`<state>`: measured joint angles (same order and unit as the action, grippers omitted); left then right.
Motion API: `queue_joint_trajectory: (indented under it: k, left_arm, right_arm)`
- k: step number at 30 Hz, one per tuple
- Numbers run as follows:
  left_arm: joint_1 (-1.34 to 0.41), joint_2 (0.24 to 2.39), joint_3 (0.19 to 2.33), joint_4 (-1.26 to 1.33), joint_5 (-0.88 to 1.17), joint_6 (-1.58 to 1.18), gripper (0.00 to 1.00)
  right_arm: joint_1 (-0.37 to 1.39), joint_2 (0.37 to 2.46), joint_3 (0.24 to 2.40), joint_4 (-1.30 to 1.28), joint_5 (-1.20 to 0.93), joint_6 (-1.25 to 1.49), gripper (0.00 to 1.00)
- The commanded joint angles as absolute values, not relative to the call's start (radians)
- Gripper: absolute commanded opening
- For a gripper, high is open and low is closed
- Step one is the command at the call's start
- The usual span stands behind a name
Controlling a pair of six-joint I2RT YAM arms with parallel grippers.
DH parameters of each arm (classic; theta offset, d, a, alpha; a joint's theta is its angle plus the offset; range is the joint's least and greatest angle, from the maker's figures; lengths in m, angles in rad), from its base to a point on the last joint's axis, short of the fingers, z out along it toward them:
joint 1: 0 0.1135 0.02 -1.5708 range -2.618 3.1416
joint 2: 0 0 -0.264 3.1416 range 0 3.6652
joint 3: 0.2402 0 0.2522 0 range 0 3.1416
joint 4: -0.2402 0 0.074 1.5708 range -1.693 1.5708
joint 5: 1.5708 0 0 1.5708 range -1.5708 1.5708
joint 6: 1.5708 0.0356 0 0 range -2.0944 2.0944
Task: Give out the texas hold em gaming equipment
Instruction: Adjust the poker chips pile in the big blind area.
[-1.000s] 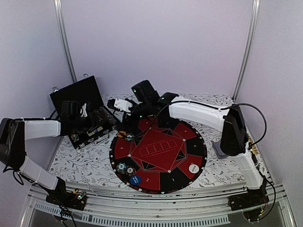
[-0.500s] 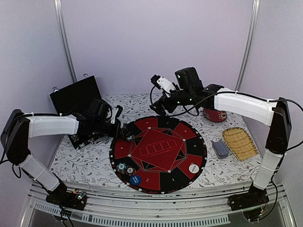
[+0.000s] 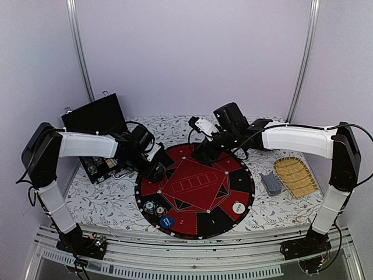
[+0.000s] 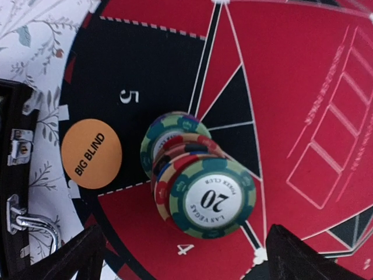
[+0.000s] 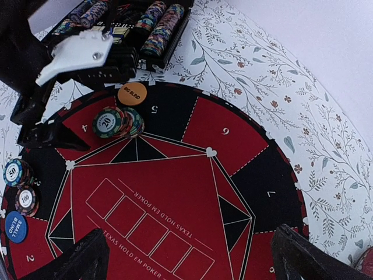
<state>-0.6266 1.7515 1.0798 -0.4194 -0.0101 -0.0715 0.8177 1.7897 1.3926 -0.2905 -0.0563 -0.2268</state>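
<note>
A leaning stack of striped poker chips [image 4: 201,181], topped by a green "20" chip, rests on the round red-and-black poker mat [image 3: 198,186] between seats 4 and 5. An orange BIG BLIND disc [image 4: 91,153] lies beside it. My left gripper [image 4: 186,265] hangs open just short of the stack and touches nothing. My right gripper [image 5: 195,262] is open and empty above the mat's far side. More chips [image 3: 155,208], a blue disc [image 3: 167,222] and a white disc [image 3: 238,207] lie at the mat's near edge. A grey-blue card deck [image 3: 271,183] sits to the right of the mat.
An open black case [image 3: 105,166] holding rows of chips [image 5: 157,20] stands at the left, its lid [image 3: 96,115] upright. A straw-coloured slatted mat [image 3: 295,176] lies at the far right. The cloth [image 3: 105,198] under everything is white with a floral print.
My left gripper has travelled from the case to the mat's left edge. My right gripper swung away from the mat's far left, rose, then came down over its far side.
</note>
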Motion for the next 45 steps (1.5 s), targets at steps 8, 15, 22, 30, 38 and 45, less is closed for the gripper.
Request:
queue_joint_trajectory:
  k: [8, 15, 22, 30, 38, 45]
  left_arm:
    - [-0.614, 1.918, 1.210, -0.492, 0.012, 0.015, 0.92]
    - [-0.605, 1.956, 1.274, -0.518, -0.011, 0.035, 0.65]
    - [-0.585, 2.032, 1.331, -0.532, 0.004, 0.054, 0.58]
    - [-0.560, 2.071, 1.394, -0.574, 0.033, 0.069, 0.51]
    - [-0.562, 2.107, 1.411, -0.601, 0.061, 0.077, 0.52]
    - [-0.570, 2.128, 1.450, -0.615, 0.083, 0.079, 0.46]
  right_arm:
    - [0.818, 1.725, 1.386, -0.291, -0.046, -0.255, 0.99]
    - [0.819, 1.722, 1.391, -0.291, -0.052, -0.264, 0.99]
    - [0.818, 1.732, 1.402, -0.310, -0.051, -0.273, 0.99]
    - [0.819, 1.736, 1.406, -0.320, -0.052, -0.283, 0.99]
    - [0.818, 1.741, 1.408, -0.327, -0.052, -0.287, 0.99]
    - [0.818, 1.745, 1.410, -0.330, -0.058, -0.281, 0.99]
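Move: The spilled poker chips pile lies about 4 cm ahead of the left hand, roughly 1 cm to its right and 4 cm below. The big blind button is some 3 cm farther out than the pile and 4 cm left of it. The chip case's middle sits about 9 cm ahead and 14 cm left of the left hand. From the right hand, the pile is about 15 cm left, 3 cm ahead and 16 cm down. The poker chips pile is straddled by the left hand's open fingers, which sink about 4 cm beside it and then slide forward, also about 4 cm, along the mat towards the "5". On the way they close from wide open to about half, one finger coming up against each side of the chips, and the hand then stays there, barely tipping. ##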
